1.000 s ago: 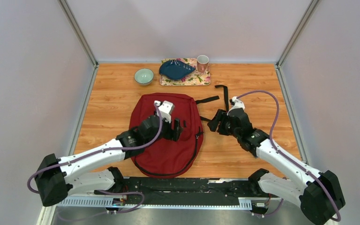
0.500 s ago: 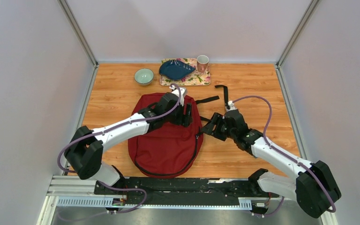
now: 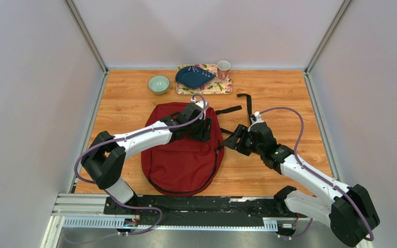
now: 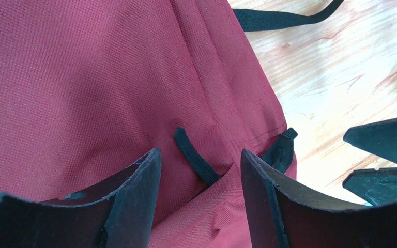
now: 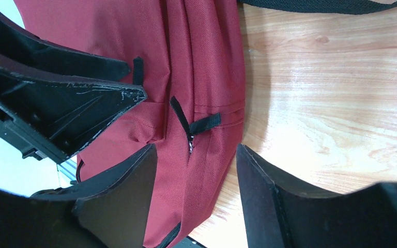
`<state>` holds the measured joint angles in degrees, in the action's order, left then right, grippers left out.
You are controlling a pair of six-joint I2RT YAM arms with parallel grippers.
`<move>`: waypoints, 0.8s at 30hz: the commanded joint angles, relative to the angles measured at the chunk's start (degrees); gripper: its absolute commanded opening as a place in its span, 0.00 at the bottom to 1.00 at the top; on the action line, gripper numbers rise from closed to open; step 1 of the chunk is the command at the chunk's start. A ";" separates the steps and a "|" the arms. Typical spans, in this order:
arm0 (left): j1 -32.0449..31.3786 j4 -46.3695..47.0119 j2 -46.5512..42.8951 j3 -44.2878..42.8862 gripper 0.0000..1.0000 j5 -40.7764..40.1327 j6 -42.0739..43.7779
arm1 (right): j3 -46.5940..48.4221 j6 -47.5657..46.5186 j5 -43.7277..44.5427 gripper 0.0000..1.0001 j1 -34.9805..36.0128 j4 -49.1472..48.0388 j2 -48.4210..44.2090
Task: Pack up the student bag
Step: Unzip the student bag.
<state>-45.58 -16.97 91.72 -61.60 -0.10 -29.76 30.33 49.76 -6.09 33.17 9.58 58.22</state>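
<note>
The dark red student bag (image 3: 178, 157) lies flat in the middle of the table. My left gripper (image 3: 205, 130) hovers over its upper right part, open. In the left wrist view the left gripper (image 4: 200, 155) straddles a short black pull tab (image 4: 194, 155) on the bag (image 4: 82, 77) without pinching it. My right gripper (image 3: 232, 140) is at the bag's right edge, open. In the right wrist view the right gripper (image 5: 196, 150) stands over the red side seam, just below a black zipper pull (image 5: 186, 121), with the left gripper's black fingers (image 5: 57, 103) close by.
Black straps (image 3: 245, 103) trail from the bag's top onto the wood. At the back stand a flowered tray (image 3: 222, 87) with a blue cap (image 3: 194, 76) and a pink cup (image 3: 223, 68), and a green bowl (image 3: 158, 83). White walls enclose the table.
My left arm has reached farther across the bag to its upper right edge, and its jaws have narrowed a little. My right gripper has moved left, up against the bag's edge.
</note>
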 commanded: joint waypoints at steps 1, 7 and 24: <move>0.32 -0.34 1.96 -2.56 0.63 1.59 -1.44 | 0.17 0.08 0.55 0.60 -0.12 -0.97 -1.17; 0.41 -0.52 2.85 -3.35 0.52 2.38 -1.53 | 0.00 -0.19 0.99 0.60 -0.12 -0.53 -1.35; 0.32 -1.05 5.22 -4.58 0.11 3.52 -1.27 | 0.44 -0.54 0.99 0.59 -0.12 -0.44 -1.00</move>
<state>-45.54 -17.43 96.14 -63.53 2.24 -31.05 30.30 49.71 -6.02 33.17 9.65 58.02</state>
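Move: The front pocket's black zipper tab lies almost under my left hand, about 3 cm below my open fingertips and 1 cm to the right. The bag's other zipper pull sits near the bag's right edge, some 5 cm right of my left hand, 4 cm back and 4 cm lower; a black side strap lies about 7 cm right and 3 cm ahead. My right hand has the tab about 4 cm ahead, 7 cm left and slightly below. I close the fingers of my left hand from well apart to nearly shut, bringing the tips together around the black zipper tab. As they close I sink the hand about 2 cm onto the bag and ease it roughly 1 cm right, with its pointing hardly changed, so the tab ends up pinched between the fingertips. ##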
